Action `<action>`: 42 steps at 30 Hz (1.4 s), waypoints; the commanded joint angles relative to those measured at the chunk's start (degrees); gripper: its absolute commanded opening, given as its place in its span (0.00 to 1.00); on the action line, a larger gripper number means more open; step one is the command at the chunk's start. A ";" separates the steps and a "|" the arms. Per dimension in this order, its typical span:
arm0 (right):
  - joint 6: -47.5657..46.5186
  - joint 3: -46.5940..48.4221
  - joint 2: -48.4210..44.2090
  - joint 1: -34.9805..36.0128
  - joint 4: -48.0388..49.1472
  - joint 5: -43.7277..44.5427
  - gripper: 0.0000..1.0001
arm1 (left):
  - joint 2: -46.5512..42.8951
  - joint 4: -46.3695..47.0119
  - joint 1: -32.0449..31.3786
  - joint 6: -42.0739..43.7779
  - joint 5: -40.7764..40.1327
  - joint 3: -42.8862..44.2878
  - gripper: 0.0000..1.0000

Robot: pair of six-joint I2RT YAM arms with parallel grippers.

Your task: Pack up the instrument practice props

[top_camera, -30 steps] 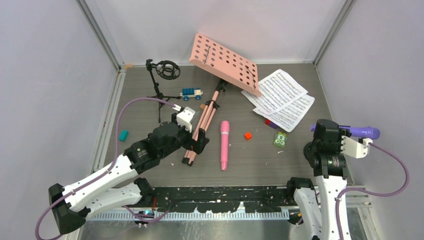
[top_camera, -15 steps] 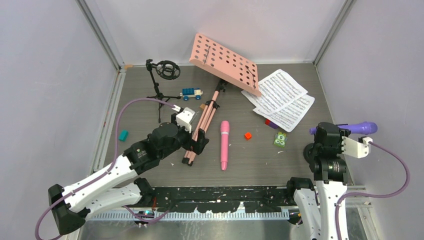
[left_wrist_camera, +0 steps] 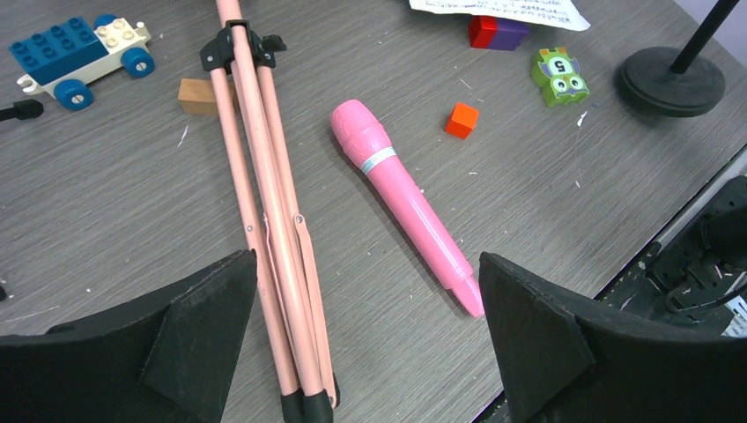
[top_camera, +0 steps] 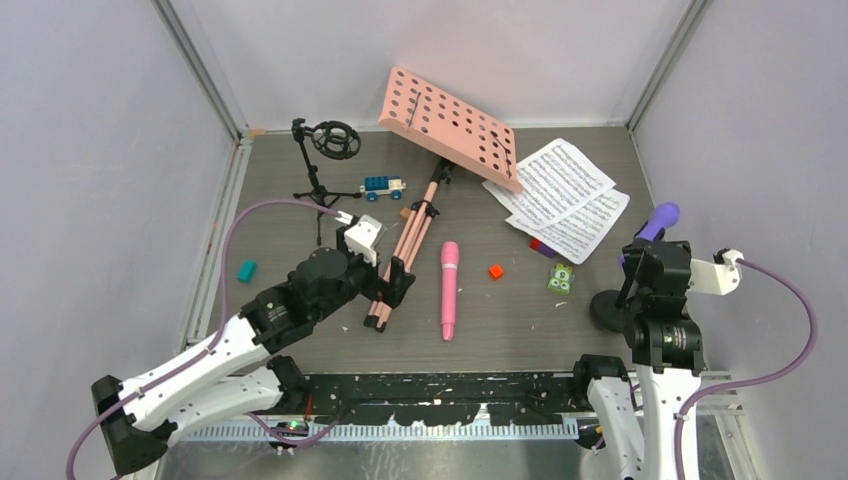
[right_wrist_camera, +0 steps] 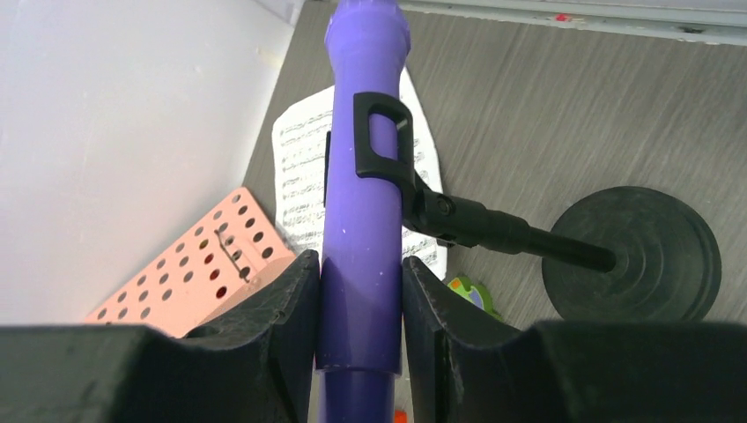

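Note:
My right gripper point(top_camera: 652, 258) point(right_wrist_camera: 359, 264) is shut on the purple microphone point(top_camera: 660, 218) point(right_wrist_camera: 366, 176), which sits in the clip of a black mic mount point(right_wrist_camera: 476, 220) with a round base point(top_camera: 608, 310). My left gripper point(top_camera: 385, 285) point(left_wrist_camera: 366, 260) hangs open over the table, between the pink rack's folded tripod legs point(left_wrist_camera: 269, 220) and the pink microphone point(top_camera: 449, 288) point(left_wrist_camera: 401, 189), touching neither. The perforated rack point(top_camera: 452, 127) tilts at the back. White sheet-music pages point(top_camera: 560, 195) lie at the back right. A second black mount point(top_camera: 325, 150) stands at the back left.
A blue toy car point(top_camera: 384, 186) point(left_wrist_camera: 75, 57) sits by the tripod mount. Small blocks lie about: teal point(top_camera: 246, 270), orange-red point(top_camera: 495, 271), green point(top_camera: 559, 279), red-purple point(left_wrist_camera: 496, 32), tan point(left_wrist_camera: 195, 95). Walls close in left, right and back.
My right gripper has turned the purple microphone from pointing right to pointing toward the back. The mount's round base now shows beside the right arm. The left arm shifted slightly left.

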 commanded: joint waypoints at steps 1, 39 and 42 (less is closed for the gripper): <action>-7.30 3.20 -2.33 -0.20 13.67 -4.48 0.01 | -0.75 5.18 -0.24 -0.07 -1.64 -0.80 0.98; -17.95 6.06 15.92 29.42 24.25 -23.52 0.01 | -1.34 21.59 -0.27 5.05 11.37 -8.13 0.94; -17.45 2.32 13.23 29.38 21.98 -20.69 0.01 | -1.27 21.34 -0.29 5.28 11.36 -8.42 0.94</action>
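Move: My right hand already grips the purple microphone, clipped on its stand. The open table spot it goes to lies about 25 cm to its left, level fore-and-aft and some 22 cm below. The orange cube is 27 cm left and 7 cm ahead, the pink microphone 38 cm left and 2 cm ahead, the green owl block 12 cm left and 6 cm ahead. From my empty left hand that spot is about 22 cm right, 4 cm ahead, 20 cm below. Keeping my grip on the purple microphone, I sweep my right hand about 20 cm left and some 6 cm forward towards the pink microphone, turning it roughly 60 degrees counter-clockwise. It arcs up nearly 8 cm first, then sinks most of that again. My left hand, fingers wide open, edges 3 to 4 cm right to meet it. ##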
